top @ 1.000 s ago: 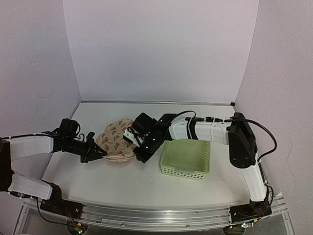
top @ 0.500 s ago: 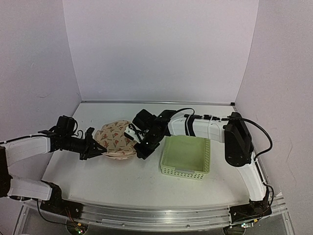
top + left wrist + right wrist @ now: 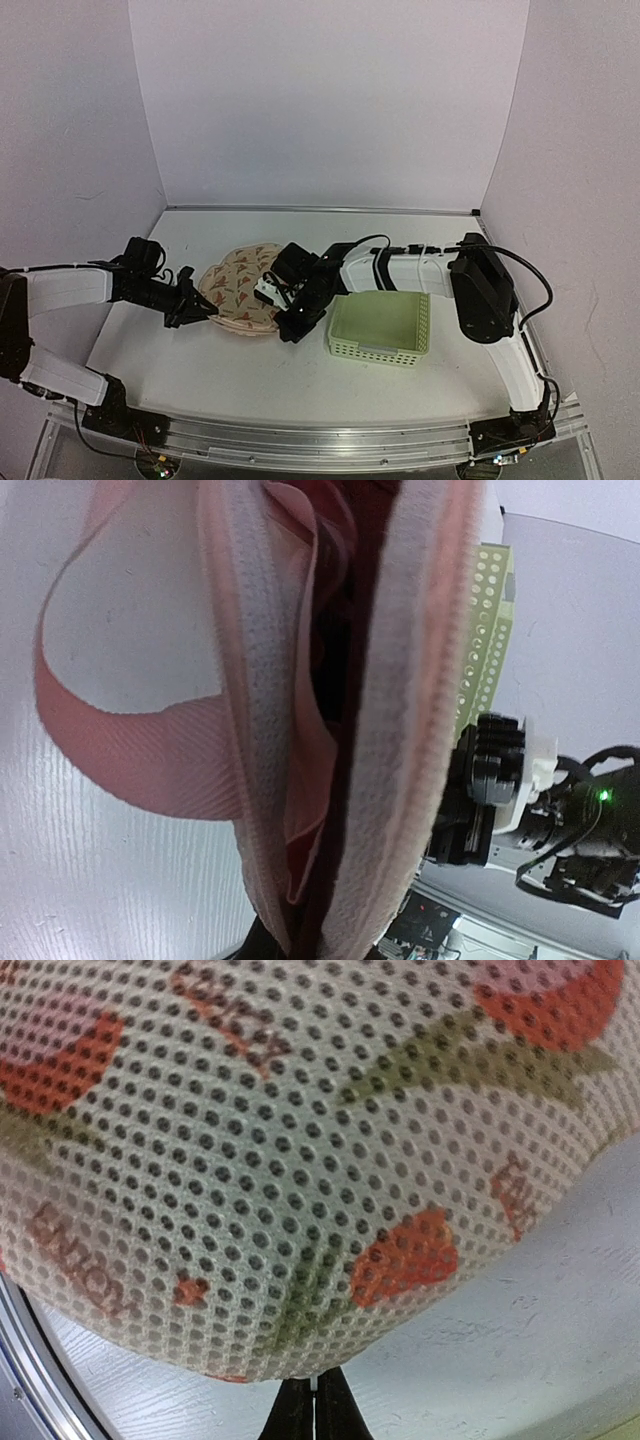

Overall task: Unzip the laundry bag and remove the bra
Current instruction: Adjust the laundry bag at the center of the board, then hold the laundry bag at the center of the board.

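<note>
The laundry bag (image 3: 240, 290), cream mesh with red-and-green motifs, lies on the table between my two grippers. My left gripper (image 3: 203, 308) is shut on its left rim (image 3: 300, 945). In the left wrist view the zip gapes between two pale tapes (image 3: 405, 710). Pink and dark red fabric (image 3: 312, 720) shows inside, seemingly the bra, and a pink strap loop (image 3: 130, 755) hangs out to the left. My right gripper (image 3: 287, 328) sits at the bag's near right rim. Its fingers (image 3: 316, 1405) are shut under the domed mesh (image 3: 300, 1160), with a thin pale sliver of the zip pull between the tips.
A pale green slatted basket (image 3: 380, 325) stands right of the bag, close by my right arm, and its perforated wall (image 3: 485, 630) shows in the left wrist view. White walls enclose the table at the back and both sides.
The bag has settled flatter and wider. My right gripper slid along the rim toward the near edge. My left gripper kept its hold and barely shifted.
</note>
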Robot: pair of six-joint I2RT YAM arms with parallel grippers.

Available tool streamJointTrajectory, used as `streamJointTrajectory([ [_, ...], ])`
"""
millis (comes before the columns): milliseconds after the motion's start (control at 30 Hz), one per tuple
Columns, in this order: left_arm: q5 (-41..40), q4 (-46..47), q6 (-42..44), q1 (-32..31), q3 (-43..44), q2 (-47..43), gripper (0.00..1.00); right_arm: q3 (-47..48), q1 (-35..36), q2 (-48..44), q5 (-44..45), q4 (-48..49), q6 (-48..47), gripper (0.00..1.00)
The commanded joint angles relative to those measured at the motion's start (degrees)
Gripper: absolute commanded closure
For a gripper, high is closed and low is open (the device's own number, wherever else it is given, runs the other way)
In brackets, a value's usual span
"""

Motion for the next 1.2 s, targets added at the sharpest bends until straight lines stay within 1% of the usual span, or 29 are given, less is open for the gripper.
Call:
streamJointTrajectory([
  [0, -4.0, 1.0, 0.9, 3.0, 4.8, 3.9, 1.0, -1.7, 2.1, -4.7, -0.2, 1.6, 2.5, 1.0],
  [133, -5.8, -0.3, 2.6, 3.6, 8.6, 8.9, 1.0, -1.3, 3.6, -3.7, -0.5, 3.0, 4.6, 1.0],
  [200, -7.4, -1.7, 3.5, 3.7, 11.0, 10.7, 0.96, -0.1, 3.9, -2.8, -0.2, 3.2, 6.6, 1.0],
  [267, -9.1, -3.9, 5.0, 3.7, 13.1, 12.1, 0.89, 1.7, 3.9, -1.4, 0.4, 3.4, 8.8, 1.0],
  [367, -11.4, -7.0, 6.4, 3.8, 15.1, 13.4, 0.75, 6.3, 3.9, 1.3, 0.7, 3.3, 11.8, 1.0],
  [500, -13.1, -9.3, 7.6, 3.8, 15.3, 12.8, 0.59, 12.0, 3.9, 4.6, 0.9, 3.2, 15.6, 1.0],
  [567, -13.8, -10.3, 8.2, 3.9, 14.8, 12.2, 0.5, 14.1, 3.9, 5.7, 0.9, 2.9, 17.0, 1.0],
  [667, -13.7, -11.7, 8.6, 4.0, 13.6, 11.4, 0.41, 16.3, 3.9, 7.2, 0.9, 2.7, 18.6, 1.0],
  [800, -12.4, -12.3, 6.9, 4.1, 11.3, 8.4, 0.28, 18.0, 3.9, 8.5, 0.9, 2.3, 19.7, 1.0],
  [1000, -8.8, -10.7, 0.7, 4.1, 6.0, 2.2, 0.19, 20.7, 3.7, 10.5, -0.2, 2.2, 21.2, 1.0],
  [1167, -5.0, -3.7, -7.4, 3.9, -1.0, -2.7, 0.13, 22.9, 3.8, 11.9, -1.4, 2.3, 21.8, 1.0],
])
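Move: The laundry bag is already gripped by both hands. Its middle lies about 9 cm ahead of the left hand, 6 cm to that hand's right and 6 cm lower. From the right hand, low at the near right edge, the bag's middle is some 10 cm ahead, 8 cm left and at much the same height. The green basket stands about 21 cm to the right hand's right and 2 cm farther out. The left fingers let go of the bag's left end: the hand pushes forward about 6 cm while sinking slightly, opens wide, and draws back some 5 cm, ending a little to its left. The right fingers keep their pinch on the near edge, drawing it back slightly, then carrying it left, about 8 cm in all, with a small lift and a 15-degree clockwise turn. ##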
